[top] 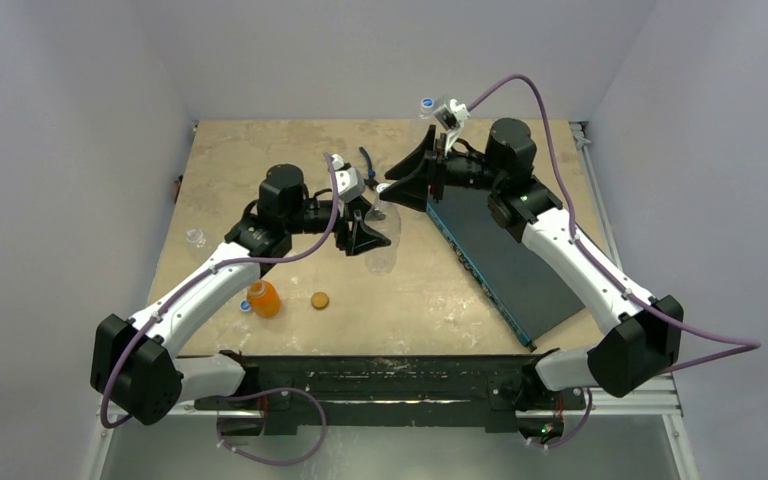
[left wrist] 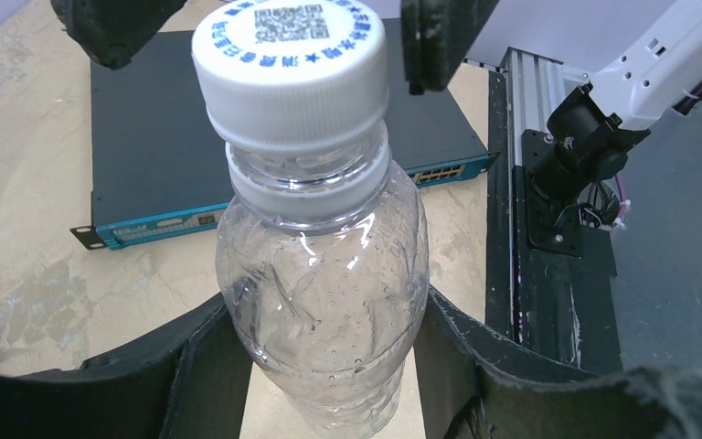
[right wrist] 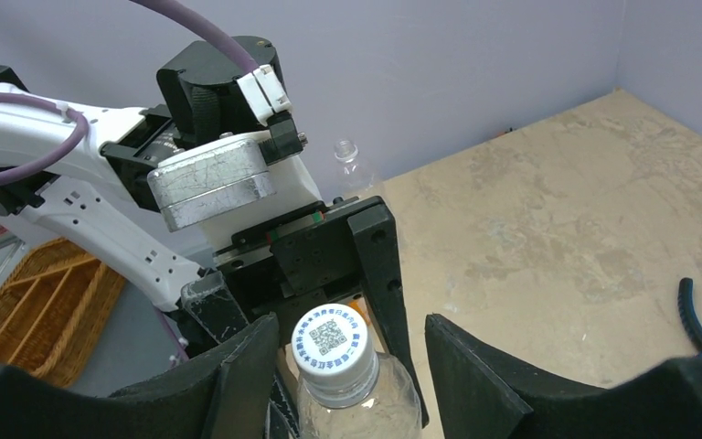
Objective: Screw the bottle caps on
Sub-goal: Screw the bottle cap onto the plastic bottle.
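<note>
A clear bottle (left wrist: pixel 324 274) is held across its body, my left gripper (left wrist: pixel 329 366) shut on it; from above the pair shows at mid-table (top: pixel 365 235). A white cap with blue print (left wrist: pixel 290 64) sits on the bottle's neck. My right gripper (right wrist: pixel 352 366) is open and straddles that cap (right wrist: pixel 331 343): the left finger (right wrist: pixel 238 375) is close beside it and the right finger (right wrist: pixel 475 375) stands well apart. A squat orange bottle (top: pixel 265 298), a flat orange-brown cap (top: pixel 320 299) and a small blue cap (top: pixel 245 306) lie near the left arm.
A dark flat box with a blue front (top: pixel 500 260) lies under the right arm. Another clear, uncapped bottle (top: pixel 196 238) stands at the left. Blue-handled pliers (top: pixel 367 160) lie behind the grippers. A wicker basket (right wrist: pixel 46 293) sits off the table.
</note>
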Robot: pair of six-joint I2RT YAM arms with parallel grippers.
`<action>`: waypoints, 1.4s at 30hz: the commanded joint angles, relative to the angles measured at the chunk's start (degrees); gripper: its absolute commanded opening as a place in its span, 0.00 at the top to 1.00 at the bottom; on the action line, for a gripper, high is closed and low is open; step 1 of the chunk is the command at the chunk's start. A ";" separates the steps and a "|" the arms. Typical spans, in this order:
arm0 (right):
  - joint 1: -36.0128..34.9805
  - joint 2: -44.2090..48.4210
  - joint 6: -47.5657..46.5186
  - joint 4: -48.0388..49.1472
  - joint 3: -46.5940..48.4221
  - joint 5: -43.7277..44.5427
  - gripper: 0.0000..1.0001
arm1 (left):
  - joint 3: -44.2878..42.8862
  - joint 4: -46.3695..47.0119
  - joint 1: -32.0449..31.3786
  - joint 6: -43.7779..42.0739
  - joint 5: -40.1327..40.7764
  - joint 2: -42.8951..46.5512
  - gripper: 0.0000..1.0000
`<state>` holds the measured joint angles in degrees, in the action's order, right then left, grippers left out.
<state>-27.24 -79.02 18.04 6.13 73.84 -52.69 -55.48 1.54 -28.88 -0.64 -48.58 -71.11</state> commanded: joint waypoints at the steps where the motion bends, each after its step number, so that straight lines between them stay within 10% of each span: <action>1: 0.18 1.08 0.93 3.15 -0.19 -1.78 0.38 | -0.23 1.89 0.41 0.21 -2.14 0.71 1.00; 42: -3.42 2.93 -4.80 -4.68 -0.79 3.73 0.77 | -3.67 6.24 0.49 6.31 0.65 -5.22 1.00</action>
<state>-28.51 -78.94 15.77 4.16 72.69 -50.24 -55.81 3.77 -28.88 3.44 -50.52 -74.85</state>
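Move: The white cap already sits on the bottle's neck, almost between the right hand's open fingers: some 1 cm back, 1 cm to its left and 1 cm below. The left hand holds the bottle body, and the cap stands about 10 cm above that hand and 1 cm to its right. From the right hand, the pliers lie around 25 cm ahead, 6 cm left and 35 cm below. The flat dark box is roughly 6 cm ahead, 31 cm right and 34 cm below. The right fingers close from both sides and pinch the bottle cap, their squeeze rising once they stop on it, without twisting. The hand eases slightly back and left, returning forward late, while sinking about 1.5 cm. The left hand keeps its grip on the bottle and sinks with it about 1 cm, drifting nearly 1 cm right towards the right hand and rolling the bottle's top some 5 degrees forward. ##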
